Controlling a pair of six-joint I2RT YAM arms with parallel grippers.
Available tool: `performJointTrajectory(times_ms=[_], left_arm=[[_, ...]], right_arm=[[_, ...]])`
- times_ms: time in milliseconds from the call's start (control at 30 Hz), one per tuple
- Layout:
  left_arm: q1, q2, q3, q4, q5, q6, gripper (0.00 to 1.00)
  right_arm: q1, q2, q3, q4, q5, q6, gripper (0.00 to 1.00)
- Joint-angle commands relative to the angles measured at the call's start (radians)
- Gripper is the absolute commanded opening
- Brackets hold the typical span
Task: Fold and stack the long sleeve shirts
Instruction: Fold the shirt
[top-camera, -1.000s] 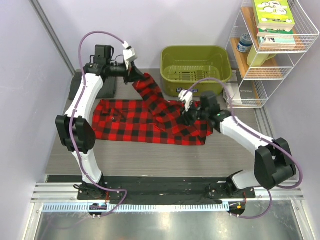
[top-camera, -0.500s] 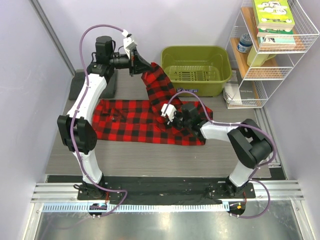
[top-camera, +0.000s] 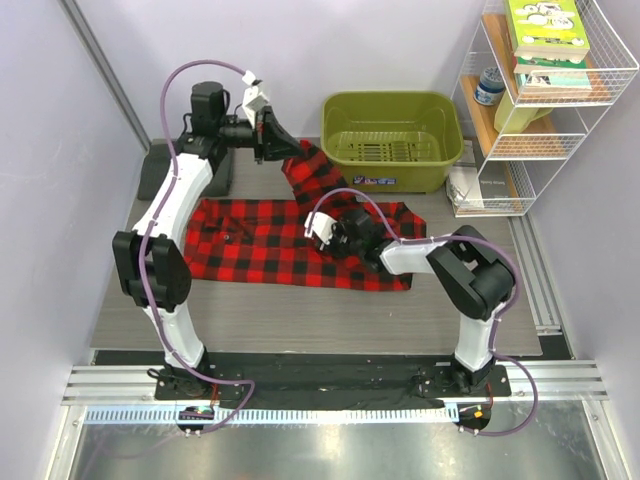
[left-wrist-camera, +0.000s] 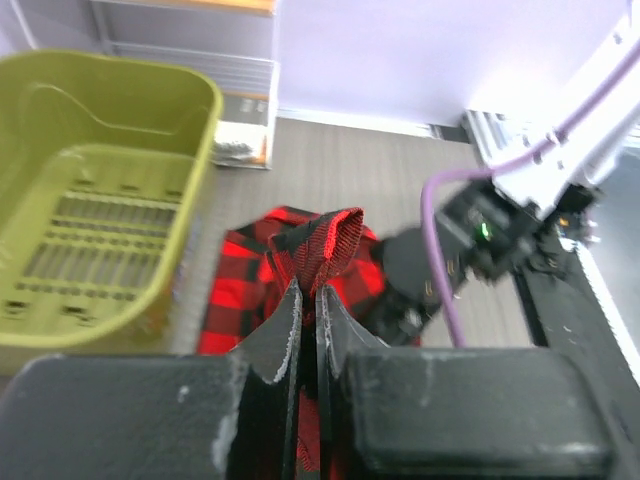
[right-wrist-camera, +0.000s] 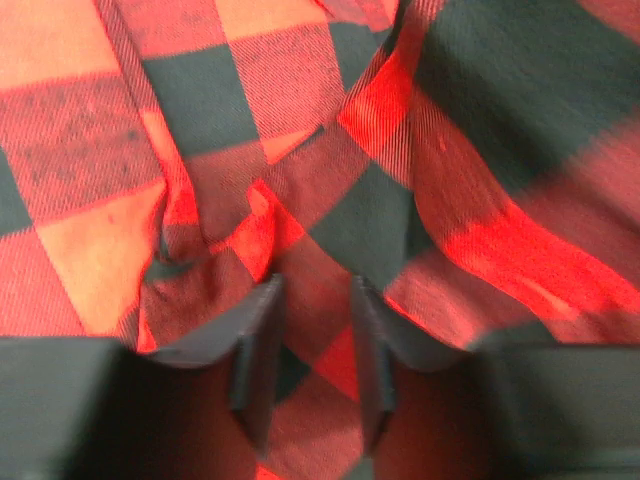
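Observation:
The red-and-black plaid shirt (top-camera: 250, 240) lies spread across the middle of the table. My left gripper (top-camera: 277, 140) is shut on one sleeve (top-camera: 318, 180) and holds it raised at the back, next to the green basket. In the left wrist view the jaws (left-wrist-camera: 308, 290) pinch a fold of plaid (left-wrist-camera: 322, 235). My right gripper (top-camera: 326, 230) is low on the shirt's middle. In the right wrist view its jaws (right-wrist-camera: 315, 300) are partly open around a ridge of plaid cloth (right-wrist-camera: 200, 90). A dark grey bundle (top-camera: 152, 168) at the back left, mostly hidden by my left arm, may be the charcoal shirt.
An olive green basket (top-camera: 391, 98) stands at the back centre-right and also shows in the left wrist view (left-wrist-camera: 100, 200). A white wire shelf (top-camera: 545, 100) with books and a jar stands at the right. Bare grey table lies in front of the shirt.
My right gripper has come down onto the shirt's middle, moving a little left. My left gripper has lifted the sleeve and carried it a little right, near the basket.

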Motion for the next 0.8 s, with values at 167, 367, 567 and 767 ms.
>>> performJointTrajectory(times_ms=[167,367,567,767], left_arm=[[0.095,-0.029,-0.327,1.185,0.318,-0.825,0.02],[0.101,-0.037,-0.378,1.227,0.321,-0.888,0.02],[0.069,0.047,-0.339,1.658,0.32,-1.488,0.0],[0.046,0.226,-0.061,1.757,0.232,-2.277,0.01]], right_arm=[[0.001,-0.331,-0.069,-0.325,-0.098,-0.148,0.55],[-0.003,-0.483,-0.072,-0.485,-0.126,-0.128,0.62],[-0.059,-0.52,-0.007,-0.647,-0.119,-0.038,0.68],[-0.076,-0.515,0.014,-0.673,-0.068,0.031,0.68]])
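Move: The left hand holds the raised sleeve; the shirt's middle lies about 33 cm below it, 3 cm back and 1 cm left, the green basket some 18 cm ahead and 14 cm right, the grey folded shirt about 14 cm ahead and 27 cm left. The right hand is low at the shirt, its middle about 3 cm left, 1 cm back and 3 cm below; the green basket stands roughly 19 cm ahead, 12 cm right. Right hand opens, lifts 8 cm back-right off the shirt; left dips the held sleeve leftward, then returns, tilting. ##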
